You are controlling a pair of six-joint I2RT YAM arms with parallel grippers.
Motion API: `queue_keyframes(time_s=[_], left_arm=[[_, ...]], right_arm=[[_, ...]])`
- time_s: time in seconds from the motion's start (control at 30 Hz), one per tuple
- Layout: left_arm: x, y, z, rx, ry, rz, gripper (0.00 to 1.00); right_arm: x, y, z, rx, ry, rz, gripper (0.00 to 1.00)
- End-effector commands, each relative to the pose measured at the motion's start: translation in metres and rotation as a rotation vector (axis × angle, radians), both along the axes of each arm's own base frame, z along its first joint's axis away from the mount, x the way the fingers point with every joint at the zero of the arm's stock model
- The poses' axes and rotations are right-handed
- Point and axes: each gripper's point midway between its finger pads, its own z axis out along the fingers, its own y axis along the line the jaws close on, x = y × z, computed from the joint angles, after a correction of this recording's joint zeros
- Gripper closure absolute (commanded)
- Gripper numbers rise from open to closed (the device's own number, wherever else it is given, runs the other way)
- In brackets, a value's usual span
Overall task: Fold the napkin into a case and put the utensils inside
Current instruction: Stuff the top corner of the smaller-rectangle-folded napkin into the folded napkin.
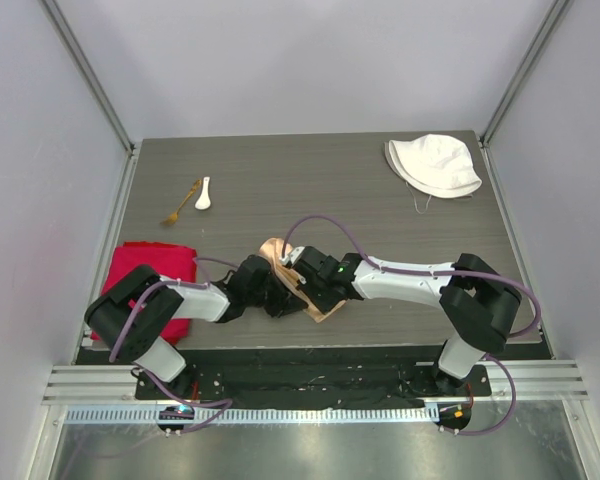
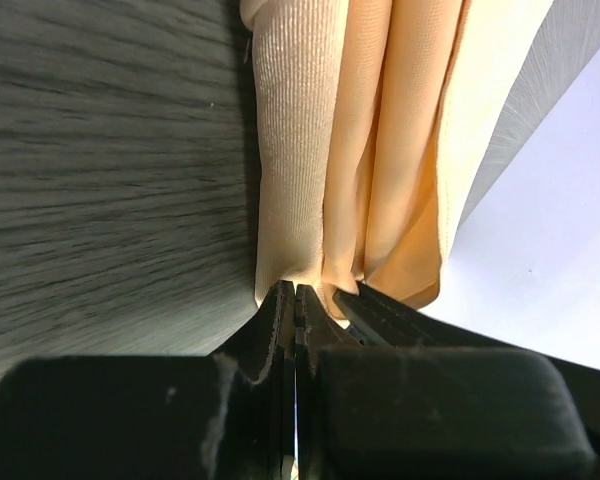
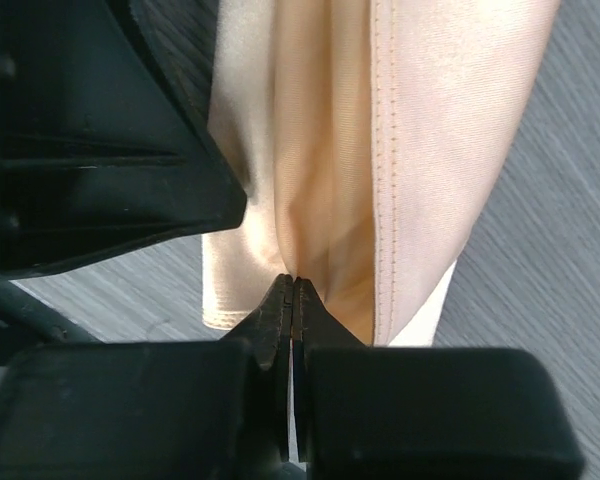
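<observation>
The peach-orange napkin (image 1: 276,250) is bunched into long folds between the two arms at the table's near middle. In the left wrist view the napkin (image 2: 350,150) hangs in pleats, and my left gripper (image 2: 295,292) is shut on its near fold. My right gripper (image 3: 293,282) is likewise shut on a crease of the napkin (image 3: 410,150), close beside the left gripper's black body (image 3: 100,130). From above, the left gripper (image 1: 270,290) and right gripper (image 1: 302,278) almost touch. The white spoon (image 1: 202,193) and gold fork (image 1: 181,204) lie together at the far left.
A bright red cloth (image 1: 150,280) lies at the near left, partly under the left arm. A white fabric hat (image 1: 435,165) sits at the far right corner. Pale walls and metal posts bound the dark wood-grain table (image 1: 380,220).
</observation>
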Motion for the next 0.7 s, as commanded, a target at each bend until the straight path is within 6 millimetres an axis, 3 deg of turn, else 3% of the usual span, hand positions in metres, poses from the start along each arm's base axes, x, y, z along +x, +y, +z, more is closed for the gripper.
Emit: queue_keyframes(time_s=[0.0,0.13,0.27,0.37,0.43,0.47,0.6,0.67], left_arm=[[-0.015,0.023,-0.036,0.162,0.073,0.012,1.00],[-0.015,0.019,-0.041,0.169,0.071,0.000,1.00],[-0.016,0.018,-0.040,0.163,0.067,-0.006,1.00],[-0.015,0.018,-0.038,0.160,0.057,-0.008,1.00],[-0.016,0.018,-0.037,0.162,0.057,-0.009,1.00],[-0.015,0.018,-0.035,0.159,0.052,-0.008,1.00],[-0.014,0.016,-0.031,0.150,0.038,-0.016,1.00],[-0.013,0.016,-0.029,0.151,0.033,-0.020,1.00]], right_arm=[[-0.002,0.031,0.032,0.156,0.014,0.007,0.99],[-0.012,0.040,0.042,0.218,0.062,0.004,0.99],[-0.006,0.035,0.037,0.185,0.032,-0.004,0.97],[0.002,0.028,0.037,0.136,-0.005,-0.020,0.84],[0.004,0.025,0.037,0.113,-0.013,-0.017,0.59],[0.007,0.024,0.041,0.105,-0.028,-0.021,0.54],[0.007,0.019,0.050,0.106,-0.050,-0.017,0.49],[0.010,0.018,0.052,0.098,-0.064,-0.029,0.52]])
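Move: The right hand, shut, has the napkin's inner corner flap in its fingertips. The napkin's near end lies about 2 cm back and 1 cm to the right of them, some 1 cm lower. The folded body runs away forward-left, its far end about 12 cm ahead and 10 cm left. The left gripper's tips stand on the left layer, about 3 cm left and 1 cm ahead of the right hand; from them the near end is some 3 cm back and 4 cm right. Back and left, rising slightly, the right hand draws the pinched inner flap about 2 cm towards the napkin's near end and left layer, tilting a little. There the fingers open about halfway, let the flap go and lift straight off it, easing a centimetre forward. The left fingers stay shut at the left layer's near edge, creeping about 1 cm right. ##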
